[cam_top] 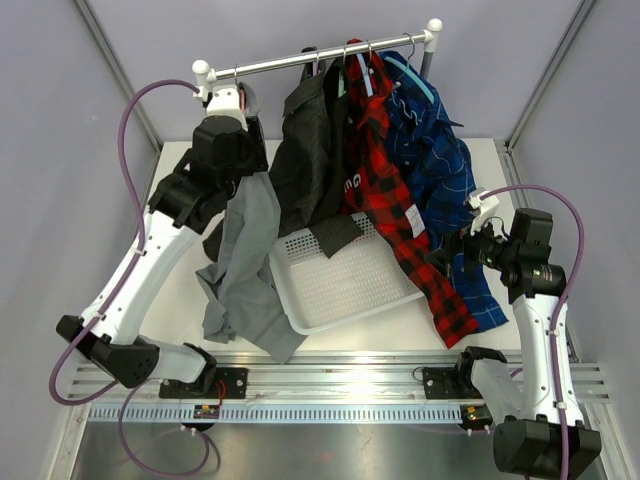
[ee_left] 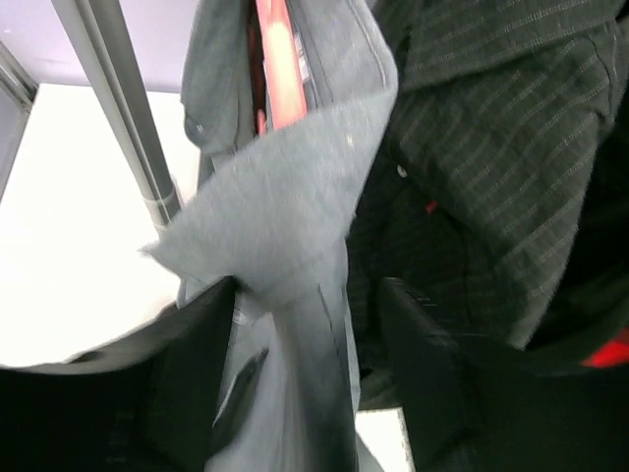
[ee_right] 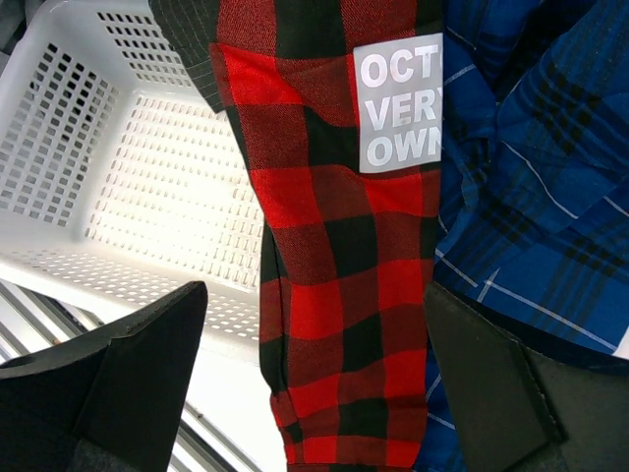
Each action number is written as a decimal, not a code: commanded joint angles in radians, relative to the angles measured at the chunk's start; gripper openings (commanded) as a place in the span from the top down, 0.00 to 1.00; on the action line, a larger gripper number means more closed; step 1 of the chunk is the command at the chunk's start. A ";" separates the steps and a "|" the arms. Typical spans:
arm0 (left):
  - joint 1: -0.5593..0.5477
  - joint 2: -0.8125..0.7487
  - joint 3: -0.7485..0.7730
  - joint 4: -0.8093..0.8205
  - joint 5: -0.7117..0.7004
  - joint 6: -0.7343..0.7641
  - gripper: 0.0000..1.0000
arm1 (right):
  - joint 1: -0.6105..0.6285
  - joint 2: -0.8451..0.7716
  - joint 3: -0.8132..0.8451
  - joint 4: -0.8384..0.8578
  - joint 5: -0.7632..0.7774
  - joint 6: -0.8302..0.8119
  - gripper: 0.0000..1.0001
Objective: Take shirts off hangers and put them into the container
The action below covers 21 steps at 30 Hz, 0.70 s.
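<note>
Five shirts hang on hangers from the rail: grey (cam_top: 248, 265), two black (cam_top: 312, 160), red-and-black plaid (cam_top: 385, 190) and blue plaid (cam_top: 440, 165). The white mesh container (cam_top: 350, 290) sits below them; a black sleeve and the red sleeve drape over it. My left gripper (ee_left: 307, 295) is up at the grey shirt's collar (ee_left: 285, 206). Grey cloth lies between its fingers, touching the left one, with a gap at the right one. A pink hanger (ee_left: 280, 69) shows inside that collar. My right gripper (ee_right: 314, 295) stands open around the red plaid sleeve (ee_right: 334, 295), not pinching it.
The white-and-steel rail (cam_top: 320, 60) crosses the back, and its post (ee_left: 118, 98) stands just left of the grey shirt. The grey shirt's tail reaches the table's front left. The blue plaid shirt (ee_right: 531, 197) hangs against my right gripper's right finger. A slotted metal rail (cam_top: 340, 385) runs along the near edge.
</note>
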 commanded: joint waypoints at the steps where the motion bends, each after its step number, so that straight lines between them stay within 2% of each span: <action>1: -0.004 0.013 0.051 0.105 -0.062 0.053 0.46 | 0.003 -0.017 -0.002 0.029 -0.015 -0.021 0.01; 2: -0.004 0.015 0.041 0.114 -0.062 0.061 0.51 | 0.003 -0.021 -0.002 0.029 -0.010 -0.021 0.01; 3: -0.004 0.012 0.034 0.135 -0.064 0.066 0.64 | 0.003 -0.023 -0.002 0.027 -0.008 -0.020 0.01; 5: -0.004 0.005 0.011 0.160 -0.062 0.084 0.79 | 0.003 -0.024 -0.002 0.026 -0.001 -0.021 0.01; 6: -0.004 -0.002 0.007 0.175 -0.062 0.090 0.92 | 0.003 -0.024 -0.002 0.026 -0.001 -0.021 0.01; 7: -0.004 -0.008 0.001 0.186 -0.062 0.107 0.99 | 0.003 -0.024 -0.002 0.024 0.002 -0.021 0.01; 15: -0.004 -0.105 -0.097 0.370 0.031 0.224 1.00 | 0.003 -0.023 -0.002 0.024 0.012 -0.018 0.01; 21: -0.004 -0.162 -0.136 0.442 0.054 0.259 1.00 | 0.003 -0.024 -0.002 0.024 0.018 -0.018 0.01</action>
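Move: The grey shirt's upper front already hangs between the left hand's open fingers, about 1 cm ahead of their middle. From that hand, its coral hanger is some 8 cm ahead, 1 cm left and 6 cm higher; the rack post is about 9 cm ahead and 6 cm left. The dark striped shirt hangs roughly 9 cm right and 4 cm ahead. From the right hand, the grey shirt's upper front is about 38 cm left, 13 cm ahead and 16 cm higher. The left fingers close and pinch the grey shirt below its hanger, then lift about 2 cm, tilting up 10 degrees. ##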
